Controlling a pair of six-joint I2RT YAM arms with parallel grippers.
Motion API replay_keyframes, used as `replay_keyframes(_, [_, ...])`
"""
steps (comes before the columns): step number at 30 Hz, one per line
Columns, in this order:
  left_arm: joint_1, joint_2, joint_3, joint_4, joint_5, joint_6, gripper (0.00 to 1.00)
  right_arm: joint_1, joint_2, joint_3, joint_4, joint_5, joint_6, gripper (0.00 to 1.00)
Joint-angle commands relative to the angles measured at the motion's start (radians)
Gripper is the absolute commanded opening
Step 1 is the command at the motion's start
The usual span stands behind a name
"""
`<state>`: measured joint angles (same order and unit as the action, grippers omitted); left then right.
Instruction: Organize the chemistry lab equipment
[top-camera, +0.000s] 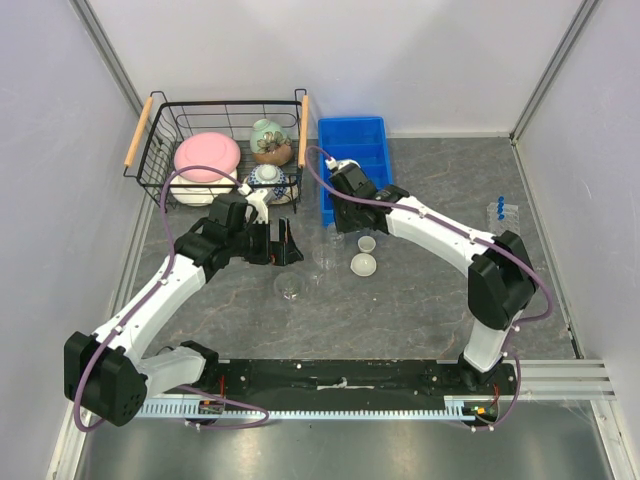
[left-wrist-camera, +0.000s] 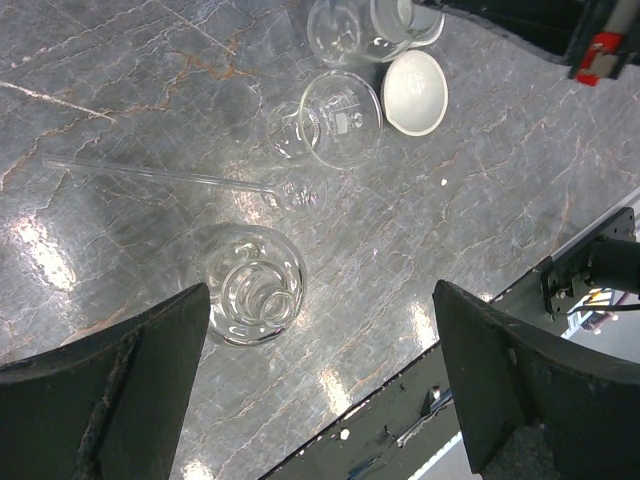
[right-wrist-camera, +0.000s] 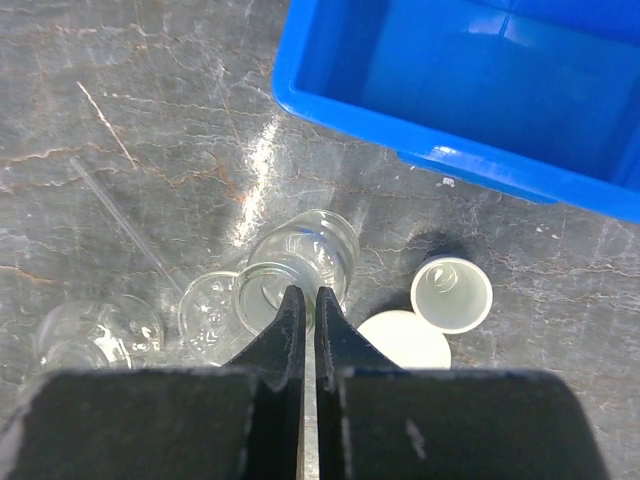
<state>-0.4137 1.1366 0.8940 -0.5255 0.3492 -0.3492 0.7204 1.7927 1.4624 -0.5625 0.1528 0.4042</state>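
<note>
My right gripper (right-wrist-camera: 305, 297) is shut on the rim of a clear glass beaker (right-wrist-camera: 325, 245), which is lifted off the table just in front of the blue bin (right-wrist-camera: 470, 80). To the beaker's right sit a small white cup (right-wrist-camera: 452, 293) and a white dish (right-wrist-camera: 405, 340). Another glass beaker stands to its left, a flask (right-wrist-camera: 100, 335) stands further left. My left gripper (left-wrist-camera: 320, 380) hangs open above the table, beside an upright round flask (left-wrist-camera: 255, 285). Past it are an upright glass beaker, a thin glass rod (left-wrist-camera: 160, 173) and a white dish (left-wrist-camera: 415, 92).
A wire basket (top-camera: 160, 150) at the back left holds a pink bowl (top-camera: 207, 157) and patterned crockery (top-camera: 268, 178). The blue bin (top-camera: 352, 160) stands right of it. Blue-capped tubes (top-camera: 503, 208) stand by the right wall. Both arms meet near the glassware (top-camera: 327, 250).
</note>
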Motion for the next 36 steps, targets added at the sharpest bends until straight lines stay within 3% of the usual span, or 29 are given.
replay_keyframes(1, [0.006, -0.029, -0.006, 0.032, 0.028, 0.027, 0.99, 0.008, -0.082, 0.090, -0.026, 0.059, 0.004, 0.00])
replay_keyframes(14, [0.006, -0.038, -0.012, 0.036, 0.037, 0.024, 0.99, -0.088, -0.066, 0.265, -0.097, 0.102, -0.019, 0.00])
replay_keyframes(24, [0.006, -0.035, -0.012, 0.038, 0.043, 0.026, 0.99, -0.165, 0.095, 0.397, -0.059, 0.054, -0.042, 0.00])
replay_keyframes(36, [0.006, -0.023, -0.013, 0.038, 0.048, 0.024, 0.99, -0.188, 0.229, 0.382, 0.038, -0.013, -0.002, 0.00])
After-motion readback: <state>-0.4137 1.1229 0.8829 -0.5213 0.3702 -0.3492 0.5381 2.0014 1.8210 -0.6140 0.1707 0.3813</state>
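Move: The blue bin's nearest compartment, where the glass jar held by the right hand is being taken, has its middle about 11 cm ahead of that hand, 5 cm to the right and 7 cm below. The white cup stands some 7 cm right and 1 cm back, and the white dish 6 cm right and 6 cm back. A clear beaker is roughly 3 cm left and 6 cm back. From the left hand the compartment lies about 19 cm ahead and 15 cm right, 10 cm lower. Up first, then forward in an arc over the bin's near wall: the right hand keeps its shut-finger pinch on the glass jar's rim, climbs about 10 cm, swings forward some 11 cm and slightly right, then sinks around 7 cm towards the nearest compartment. The wrist tips the fingers upward about 10 degrees, partly easing back during the descent, and turns slightly clockwise. ##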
